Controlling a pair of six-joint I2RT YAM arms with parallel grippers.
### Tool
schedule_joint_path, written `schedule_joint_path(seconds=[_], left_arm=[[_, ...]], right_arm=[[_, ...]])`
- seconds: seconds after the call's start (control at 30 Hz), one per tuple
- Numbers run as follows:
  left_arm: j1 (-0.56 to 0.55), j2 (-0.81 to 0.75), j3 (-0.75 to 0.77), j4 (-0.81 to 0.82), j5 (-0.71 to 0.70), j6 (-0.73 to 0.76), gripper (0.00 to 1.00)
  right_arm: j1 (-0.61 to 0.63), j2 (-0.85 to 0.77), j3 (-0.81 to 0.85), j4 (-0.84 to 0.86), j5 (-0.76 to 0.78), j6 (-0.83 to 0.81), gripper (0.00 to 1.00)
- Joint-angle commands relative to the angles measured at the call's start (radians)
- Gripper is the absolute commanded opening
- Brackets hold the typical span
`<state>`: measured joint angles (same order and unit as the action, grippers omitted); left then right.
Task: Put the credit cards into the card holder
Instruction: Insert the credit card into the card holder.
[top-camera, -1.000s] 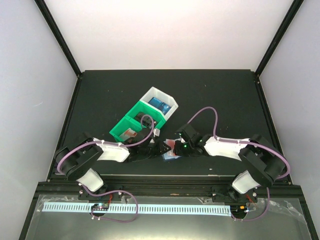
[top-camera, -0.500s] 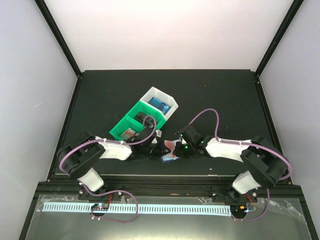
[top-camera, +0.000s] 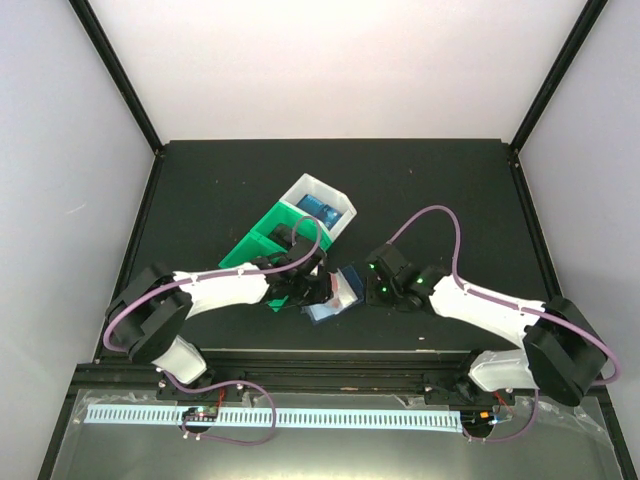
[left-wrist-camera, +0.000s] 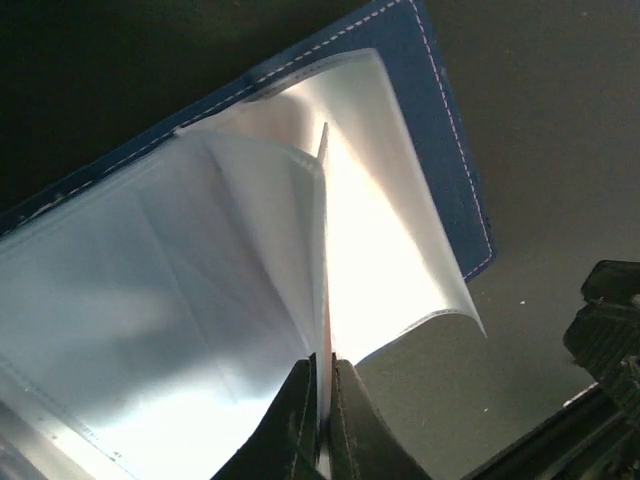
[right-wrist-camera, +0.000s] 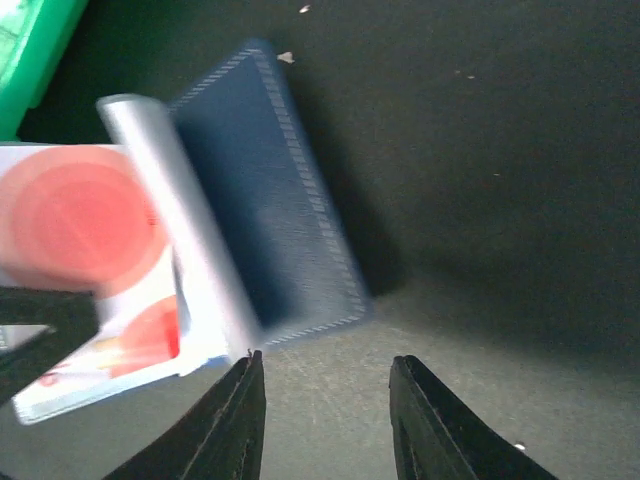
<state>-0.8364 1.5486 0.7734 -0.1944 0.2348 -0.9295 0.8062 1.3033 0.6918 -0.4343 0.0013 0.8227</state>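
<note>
The card holder (top-camera: 336, 303) lies open on the dark table near the front edge, its blue cover (left-wrist-camera: 445, 130) under fanned clear sleeves (left-wrist-camera: 200, 300). My left gripper (left-wrist-camera: 322, 362) is shut on the edge of a red-and-white credit card (right-wrist-camera: 90, 250), which stands among the sleeves. In the top view this gripper (top-camera: 318, 288) sits at the holder's left side. My right gripper (right-wrist-camera: 325, 360) is open and holds nothing, hovering just off the blue cover's (right-wrist-camera: 270, 200) corner. From above, the right gripper (top-camera: 360, 283) is at the holder's right. More blue credit cards (top-camera: 322, 210) rest in a bin.
A green bin (top-camera: 258, 245) and an adjoining white bin (top-camera: 320, 197) stand behind the left arm, close to its wrist. A corner of the green bin (right-wrist-camera: 30, 50) shows in the right wrist view. Black frame posts border the table.
The left gripper closed on the card and the left arm moved slightly left and back with the holder. The right gripper opened, let go and backed off slightly to the right.
</note>
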Motion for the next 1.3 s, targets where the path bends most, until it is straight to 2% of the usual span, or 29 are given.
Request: schedule_joint_path(seconds=[0.0, 0.13, 0.4, 0.53, 0.67, 0.77, 1.03, 1.27], left_arm=[[-0.014, -0.01, 0.099, -0.26, -0.093, 0.054, 0.02], [-0.028, -0.012, 0.11, -0.298, -0.113, 0.01, 0.02], [-0.056, -0.02, 0.103, -0.319, -0.139, -0.058, 0.06], [-0.071, -0.035, 0.091, -0.329, -0.159, -0.104, 0.15], [-0.079, -0.048, 0.086, -0.302, -0.156, -0.128, 0.28], [-0.082, -0.037, 0.112, -0.3, -0.146, -0.117, 0.32], [-0.095, -0.041, 0.111, -0.13, -0.024, -0.065, 0.4], [-0.107, -0.012, 0.121, -0.068, 0.029, -0.022, 0.45]], right_arm=[[-0.002, -0.024, -0.009, -0.029, 0.073, -0.013, 0.37], [-0.002, -0.005, -0.018, 0.001, 0.104, -0.029, 0.39], [-0.01, 0.172, 0.078, 0.003, 0.103, -0.159, 0.4], [-0.009, 0.206, 0.086, 0.018, 0.059, -0.202, 0.4], [-0.01, 0.221, 0.069, 0.045, 0.005, -0.219, 0.4], [-0.009, 0.237, 0.067, 0.045, -0.001, -0.22, 0.39], [-0.009, 0.237, 0.054, 0.055, -0.001, -0.205, 0.39], [-0.009, 0.221, 0.037, 0.06, 0.022, -0.171, 0.39]])
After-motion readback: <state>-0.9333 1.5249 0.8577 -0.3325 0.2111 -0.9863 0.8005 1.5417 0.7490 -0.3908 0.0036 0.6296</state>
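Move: The left hand already pinches a clear page of the open card holder, whose middle lies about 4 cm below it and 1 cm ahead, with no sideways offset. From the right hand, open and empty, the holder's middle is roughly 8 cm to the left, level in reach and 6 cm below. The green-and-white tray's middle sits some 15 cm ahead and 10 cm left of the left hand; a blue packet in its white part is about 20 cm ahead and 2 cm left. Back and to its left, sinking slightly, the left hand draws the pinched page about 3 cm, rolling its left side up some 10 degrees, then opens and lets go; it swings 4–5 cm right across the holder while rising. The right hand drops about 5 cm to the holder's right edge, after a short shift right, turning counter-clockwise and staying open. ##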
